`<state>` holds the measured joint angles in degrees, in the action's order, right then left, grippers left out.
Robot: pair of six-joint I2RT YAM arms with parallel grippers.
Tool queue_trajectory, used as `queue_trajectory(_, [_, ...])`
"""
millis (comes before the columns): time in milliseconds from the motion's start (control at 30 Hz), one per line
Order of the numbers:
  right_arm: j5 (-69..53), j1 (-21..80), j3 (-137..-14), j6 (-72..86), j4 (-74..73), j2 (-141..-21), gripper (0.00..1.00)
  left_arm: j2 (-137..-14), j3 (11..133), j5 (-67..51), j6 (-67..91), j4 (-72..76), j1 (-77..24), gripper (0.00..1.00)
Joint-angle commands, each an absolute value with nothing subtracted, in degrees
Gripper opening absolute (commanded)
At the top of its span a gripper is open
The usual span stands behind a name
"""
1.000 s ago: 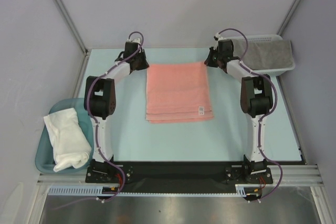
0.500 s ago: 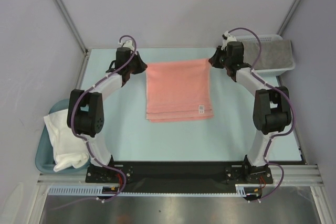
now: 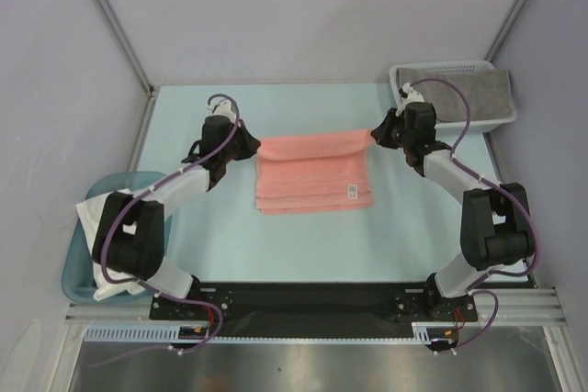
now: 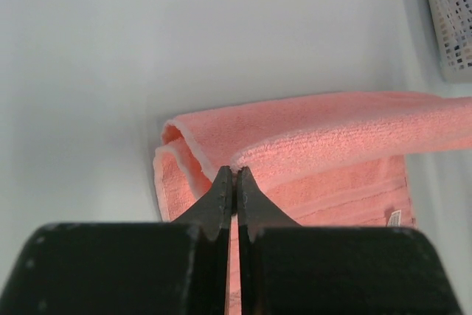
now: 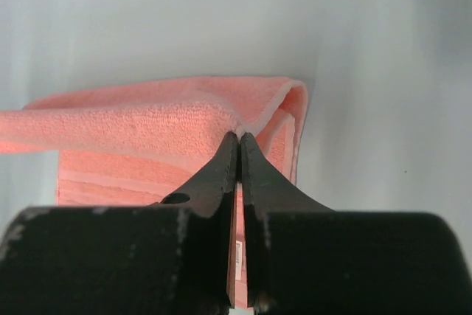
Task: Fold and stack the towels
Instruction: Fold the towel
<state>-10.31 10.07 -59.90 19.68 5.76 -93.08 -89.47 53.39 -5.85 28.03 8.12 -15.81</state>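
A salmon-pink towel (image 3: pixel 314 176) lies mid-table, its far edge lifted and curled over toward the near edge. My left gripper (image 3: pixel 254 146) is shut on the towel's far left corner (image 4: pixel 237 164). My right gripper (image 3: pixel 375 135) is shut on the far right corner (image 5: pixel 237 130). The lifted edge hangs stretched between the two grippers above the layers below. A small white label (image 3: pixel 351 192) shows near the front right corner. A grey towel (image 3: pixel 469 94) sits in the basket and a white towel (image 3: pixel 115 245) lies in the teal tub.
The white mesh basket (image 3: pixel 450 69) stands at the back right corner. The teal tub (image 3: pixel 78 268) sits off the table's left edge beside the left arm. Pale walls close in the back and both sides.
Both grippers have pulled the pink towel's far edge up and toward the near side, so the towel looks shorter from above. Both arms have swung outward and lower.
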Motion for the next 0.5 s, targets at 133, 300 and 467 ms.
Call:
queue_trajectory(133, [-6.68, 12.39, -53.62, 21.44, 8.96, -85.26, 0.00, -80.69, 43.34, -1.32, 30.50, 14.59, -18.28, 0.00])
queue_trajectory(300, [-5.19, 13.88, -48.79, 22.59, 9.41, -82.62, 0.00, -78.40, 38.68, -1.32, 31.03, 16.17, -18.90, 0.00])
queue_trajectory(467, [-4.39, 14.15, -45.97, 23.20, 8.88, -80.07, 0.00, -76.21, 36.57, -1.14, 31.03, 16.96, -19.77, 0.00])
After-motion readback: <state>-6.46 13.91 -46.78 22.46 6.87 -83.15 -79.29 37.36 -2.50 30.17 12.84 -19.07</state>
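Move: Both hands already hold the far edge of the towel, one at each corner. It is headed for the near edge, whose middle lies about 15 cm back and 8 cm below both hands, some 16 cm right of the left hand and 17 cm left of the right. The white label sits roughly 11 cm back and 6 cm left of the right hand; the grey towel in the basket lies about 14 cm ahead and 25 cm right of it. Keeping the towel's raised edge pinched in shut fingers, both hands carry it together back towards the near edge, about 6 cm. They travel nearly level at first, then also sink, the left about 3 cm and the right about 2, slowing at the end with hardly any turn of the wrists. ##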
